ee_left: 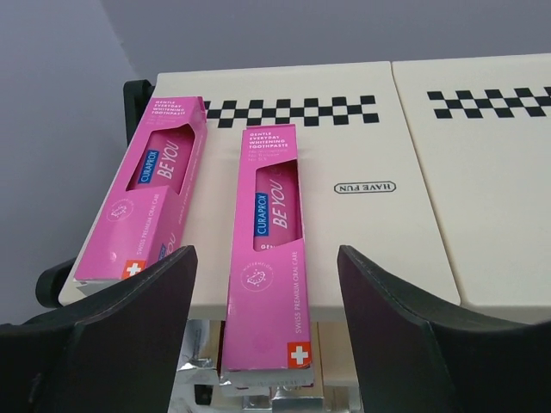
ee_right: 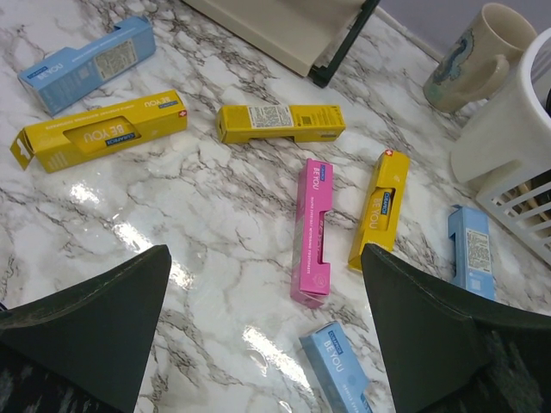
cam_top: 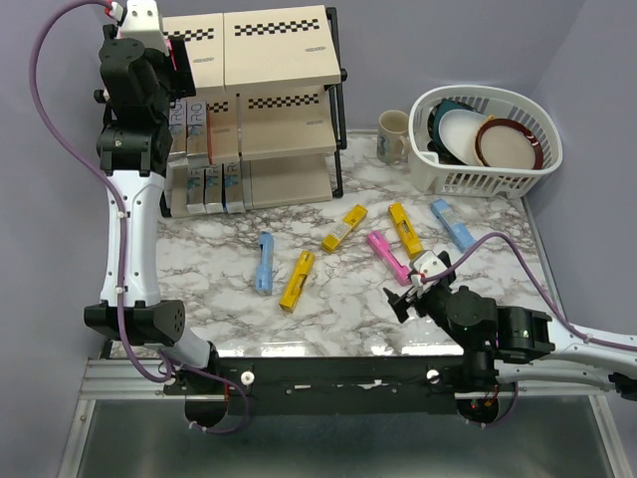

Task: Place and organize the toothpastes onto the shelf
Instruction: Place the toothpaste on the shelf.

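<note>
At the left end of the shelf's (cam_top: 279, 50) top board, my left gripper (cam_top: 174, 55) is open. In the left wrist view a pink toothpaste (ee_left: 269, 258) lies flat on that board (ee_left: 379, 129) between the fingers of my left gripper (ee_left: 265, 251), with a gap on each side. A second pink toothpaste (ee_left: 142, 206) lies to its left. More cartons stand on the middle tier (cam_top: 199, 124) and the bottom tier (cam_top: 214, 189). Well above the table, my right gripper (ee_right: 264, 254) is open and empty. Beyond it lie a pink carton (ee_right: 312, 231), yellow cartons (ee_right: 379, 209) and light blue ones (ee_right: 340, 370).
A mug (cam_top: 393, 134) stands right of the shelf. A white dish basket (cam_top: 488, 139) with plates and bowls sits at the back right. Loose cartons are scattered over the marble table from the centre (cam_top: 297, 280) to the right (cam_top: 452, 223).
</note>
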### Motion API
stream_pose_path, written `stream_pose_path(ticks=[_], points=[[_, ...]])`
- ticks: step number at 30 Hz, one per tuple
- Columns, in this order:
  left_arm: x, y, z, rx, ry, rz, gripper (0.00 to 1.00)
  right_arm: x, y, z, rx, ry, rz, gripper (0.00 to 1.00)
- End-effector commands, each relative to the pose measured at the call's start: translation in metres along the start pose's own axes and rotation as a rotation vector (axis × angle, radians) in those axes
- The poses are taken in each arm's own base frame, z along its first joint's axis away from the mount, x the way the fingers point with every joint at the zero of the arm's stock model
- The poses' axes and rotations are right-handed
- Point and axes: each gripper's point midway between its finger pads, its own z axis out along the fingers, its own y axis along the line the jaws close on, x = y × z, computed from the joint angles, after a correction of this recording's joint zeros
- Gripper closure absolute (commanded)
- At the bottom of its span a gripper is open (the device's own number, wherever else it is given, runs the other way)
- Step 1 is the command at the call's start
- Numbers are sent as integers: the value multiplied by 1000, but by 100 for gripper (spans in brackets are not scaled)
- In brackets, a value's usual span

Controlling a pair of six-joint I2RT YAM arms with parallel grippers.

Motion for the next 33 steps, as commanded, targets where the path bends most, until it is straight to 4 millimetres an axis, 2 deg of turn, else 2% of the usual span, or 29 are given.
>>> stream_pose_path(ticks=[1,5,13,20,33], points=[[-34,11,-29,-22,-75,-10,21,1,4,-1,-23,11,-3,0],[-33,15,-38,-35,-63,-3,21,1,5,-1,-27,10,-3,0],[2,13,-35,-59,13,53,22,2,5,0,-26,16,-8,0],[5,5,-28,-44,23,73,29,3,7,1,-28,23,-13,0],[10,13,-6,-119,51,111,53,4,8,1,-32,24,-12,0]])
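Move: The left hand is open around the near end of the pink toothpaste just laid on the top shelf. The box's middle lies about 6 cm ahead, 1 cm left and roughly level. The first pink toothpaste lies some 9 cm ahead and 8 cm left, the seam between the shelf panels about 8 cm ahead, 9 cm right and 2 cm lower. From the idle right hand the box is some 35 cm ahead, 50 cm left and 27 cm higher. The fingers close from wide to about half open and end up against both sides of the pink box's overhanging near end. Beforehand the left hand draws back about 3.5 cm while rising 2, then sinks some 4 cm and comes forward again about 2.5 cm, the wrist rolling slightly so its left side lifts. ##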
